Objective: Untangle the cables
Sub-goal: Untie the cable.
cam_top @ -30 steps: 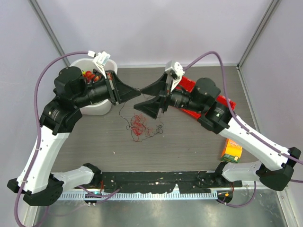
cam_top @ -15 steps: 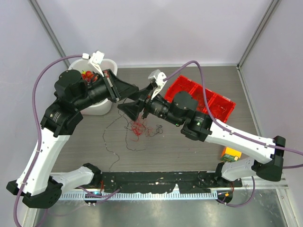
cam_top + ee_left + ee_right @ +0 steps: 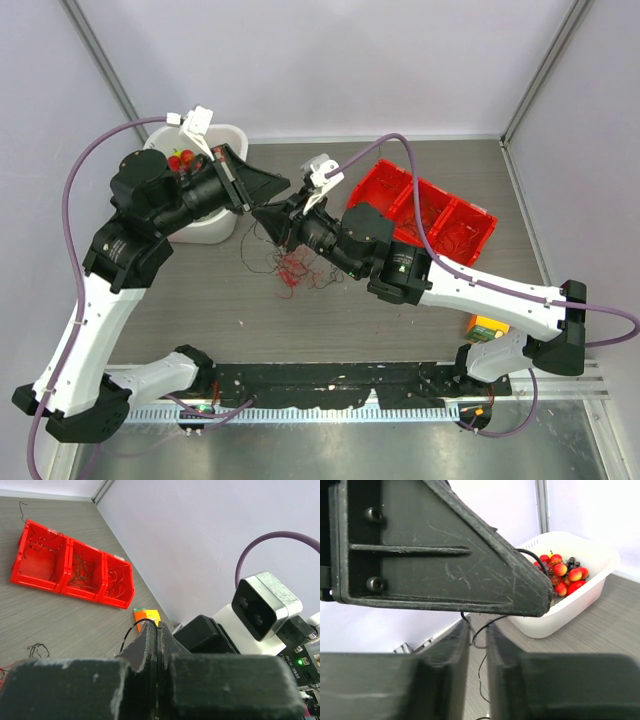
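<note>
The cables (image 3: 293,268) are a small red tangle with thin dark strands, lying on the table below both grippers. My left gripper (image 3: 283,184) is held above the table, shut on one thin black strand (image 3: 131,631) that loops out of its tip (image 3: 158,625). My right gripper (image 3: 258,212) sits just under the left one's tip. In the right wrist view its jaws (image 3: 477,632) stand a narrow gap apart. A black strand (image 3: 481,666) hangs down through that gap, and I see no pinch on it.
A white tub (image 3: 208,222) of red and yellow fruit (image 3: 563,574) stands at the back left, under my left arm. A red three-compartment bin (image 3: 440,215) holding loose wires is at the right. An orange box (image 3: 487,327) lies near the right arm's base.
My right arm has swung left until its gripper is right under the left gripper's tip, and its jaws have narrowed from wide open. The left gripper stays shut on its strand.
</note>
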You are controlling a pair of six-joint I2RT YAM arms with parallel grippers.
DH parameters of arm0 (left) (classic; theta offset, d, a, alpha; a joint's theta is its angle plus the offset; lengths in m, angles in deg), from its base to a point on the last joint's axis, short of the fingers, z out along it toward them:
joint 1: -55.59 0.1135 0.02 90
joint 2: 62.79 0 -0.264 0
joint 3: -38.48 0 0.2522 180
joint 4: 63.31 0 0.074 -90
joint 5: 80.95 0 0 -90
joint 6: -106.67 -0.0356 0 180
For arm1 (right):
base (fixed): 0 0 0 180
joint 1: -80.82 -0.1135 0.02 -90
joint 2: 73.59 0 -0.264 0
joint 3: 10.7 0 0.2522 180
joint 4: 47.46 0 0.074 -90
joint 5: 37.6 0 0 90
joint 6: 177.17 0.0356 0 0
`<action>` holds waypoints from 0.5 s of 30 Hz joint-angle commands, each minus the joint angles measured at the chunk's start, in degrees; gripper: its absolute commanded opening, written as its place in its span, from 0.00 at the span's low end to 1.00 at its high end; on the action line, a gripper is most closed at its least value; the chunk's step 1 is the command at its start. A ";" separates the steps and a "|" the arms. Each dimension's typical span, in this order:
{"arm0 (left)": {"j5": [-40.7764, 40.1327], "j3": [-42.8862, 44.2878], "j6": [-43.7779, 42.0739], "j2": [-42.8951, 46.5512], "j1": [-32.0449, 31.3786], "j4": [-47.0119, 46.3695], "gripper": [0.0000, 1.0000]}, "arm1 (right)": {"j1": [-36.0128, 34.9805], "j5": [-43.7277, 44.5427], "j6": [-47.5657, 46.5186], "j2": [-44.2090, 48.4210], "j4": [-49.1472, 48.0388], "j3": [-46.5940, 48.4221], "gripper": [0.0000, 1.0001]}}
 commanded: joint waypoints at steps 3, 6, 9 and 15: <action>-0.51 -1.31 1.59 1.71 0.05 -5.47 0.00 | -0.53 0.65 3.50 0.58 -4.31 0.98 0.01; -0.77 -0.96 1.15 1.97 0.05 -4.33 0.13 | -0.36 0.38 5.52 1.10 -4.84 -0.33 0.01; -1.12 0.00 -1.65 2.41 0.14 -1.00 0.45 | 2.00 -2.76 9.83 2.68 -6.24 -2.36 0.01; -3.67 -4.38 -10.79 9.78 0.14 5.42 0.96 | 10.08 -14.63 19.41 7.42 -5.64 -7.28 0.01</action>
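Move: The left fingers still hold the black cable right at their tips, and the part the right hand goes for hangs between its own half-closed tips, about 1 cm ahead at most. On the table, the red tangle lies some 45 cm below the left hand and 40 cm below the right, about 8 cm farther out from both and straight ahead. From the right hand, the fruit basket is roughly 30 cm ahead and 27 cm left, the red bins 30 cm ahead and 34 cm right, both some 37 cm lower. Staying in place at first, the right hand shuts its fingers and pinches the black cable just under the left fingertips. The left then opens wide, lets go and draws about 2 cm left and back, while the right, keeping its pinch, moves off forward, down and to the right, about 2.5 cm, rolling its wrist some 10 degrees. ##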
